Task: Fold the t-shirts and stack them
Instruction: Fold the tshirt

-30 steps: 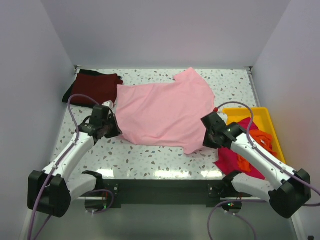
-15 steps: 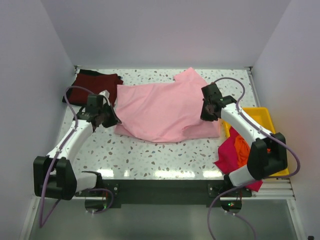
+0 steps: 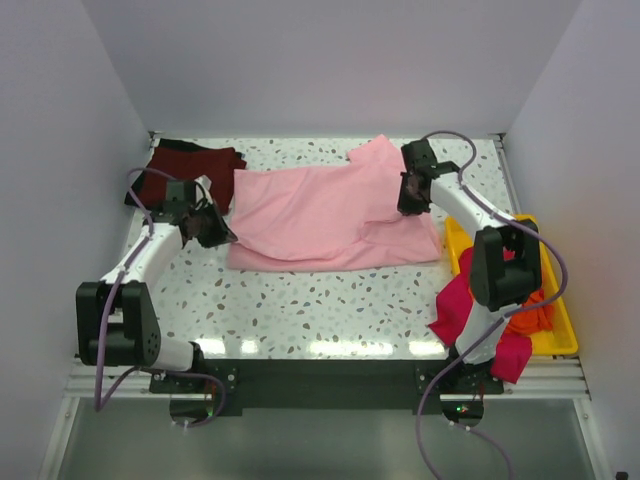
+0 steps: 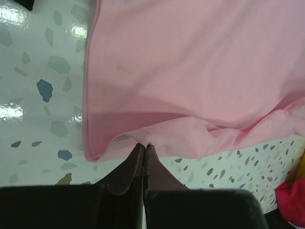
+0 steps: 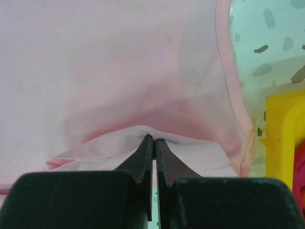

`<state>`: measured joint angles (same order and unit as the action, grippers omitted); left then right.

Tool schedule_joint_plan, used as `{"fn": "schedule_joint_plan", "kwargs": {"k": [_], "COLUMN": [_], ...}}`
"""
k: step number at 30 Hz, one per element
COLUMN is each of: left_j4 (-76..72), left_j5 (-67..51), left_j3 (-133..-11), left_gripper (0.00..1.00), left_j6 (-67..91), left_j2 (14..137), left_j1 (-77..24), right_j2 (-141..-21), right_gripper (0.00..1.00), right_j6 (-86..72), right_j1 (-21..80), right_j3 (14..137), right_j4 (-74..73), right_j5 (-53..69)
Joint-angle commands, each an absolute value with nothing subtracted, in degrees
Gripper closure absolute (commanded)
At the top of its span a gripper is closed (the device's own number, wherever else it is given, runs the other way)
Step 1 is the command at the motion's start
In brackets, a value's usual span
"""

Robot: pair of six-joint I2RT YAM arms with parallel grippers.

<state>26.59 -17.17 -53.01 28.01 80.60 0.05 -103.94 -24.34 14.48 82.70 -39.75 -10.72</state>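
Note:
A pale pink t-shirt (image 3: 320, 215) lies spread across the middle of the table, its near half lifted and doubled back over the far half. My left gripper (image 3: 212, 232) is shut on the pink shirt's left edge (image 4: 143, 138). Over at the shirt's right side my right gripper (image 3: 410, 200) is shut on a pinched fold of the same cloth (image 5: 153, 133). A dark maroon t-shirt (image 3: 190, 170) lies folded at the back left corner. Magenta (image 3: 462, 305) and bright orange (image 3: 530, 310) t-shirts lie bunched in and over the yellow tray.
The shallow yellow tray (image 3: 560, 335) stands at the right edge beside my right arm; its corner (image 5: 281, 124) shows in the right wrist view. White walls close in the speckled table (image 3: 300, 300) on three sides.
Both grippers have carried the pink shirt's near edge away from me, toward the back of the table, folding the shirt over itself. Both arms have stretched out further.

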Motion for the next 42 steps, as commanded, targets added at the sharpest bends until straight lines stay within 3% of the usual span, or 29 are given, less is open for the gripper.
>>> {"fn": "schedule_joint_plan", "kwargs": {"k": [1, 19, 26, 29, 30, 33, 35, 42], "left_j4": [24.7, 22.2, 23.3, 25.1, 25.9, 27.2, 27.3, 25.1], "left_j5": [-19.1, -20.3, -20.9, -18.3, -15.8, -11.0, -7.7, -5.4], "left_j3": [-54.8, -55.0, -60.2, -64.6, -65.6, -69.3, -70.6, -64.0], "left_gripper": [1.00, 1.00, 1.00, 0.80, 0.61, 0.36, 0.31, 0.22], "left_j6": [26.0, 24.4, 23.4, 23.6, 23.9, 24.9, 25.3, 25.2], "left_j2": [82.2, 89.5, 93.5, 94.0, 93.1, 91.1, 89.1, 82.7], "left_j1": [1.9, 5.1, 5.4, 6.2, 6.6, 6.6, 6.6, 3.9], "right_j2": [-105.2, -112.7, -115.9, -117.1, -116.9, -114.7, -113.1, -104.4], "right_gripper": [1.00, 1.00, 1.00, 0.96, 0.79, 0.45, 0.37, 0.34], "right_j6": [-22.5, -21.1, -20.4, -20.0, -19.9, -19.8, -19.4, -19.3], "right_j1": [13.5, 12.3, 12.3, 12.1, 12.2, 11.9, 11.7, 11.9], "right_j3": [87.1, 95.3, 99.0, 103.9, 106.0, 108.1, 107.8, 94.2], "right_j4": [-39.4, -41.4, -42.6, -45.5, -46.6, -47.2, -46.8, -40.8], "right_j5": [-9.8, -9.3, -10.0, -10.7, -10.8, -11.2, -11.2, -4.7]}}
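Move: Both hands already pinch the pink t-shirt's lifted hem. The left's laying spot is roughly 1 cm ahead, 2 cm left and 5 cm below; the dark red stack lies about 15 cm ahead and 12 cm left of that hand. The right's spot is about 5 cm ahead, straight on, 4 cm below; from the right hand, the far pink flap is some 16 cm ahead and 7 cm left, the yellow bin 18 cm back and 27 cm right. Both hands lay down the hem, left sinking 5 cm, right reaching forward 5 cm, then open and rise. ##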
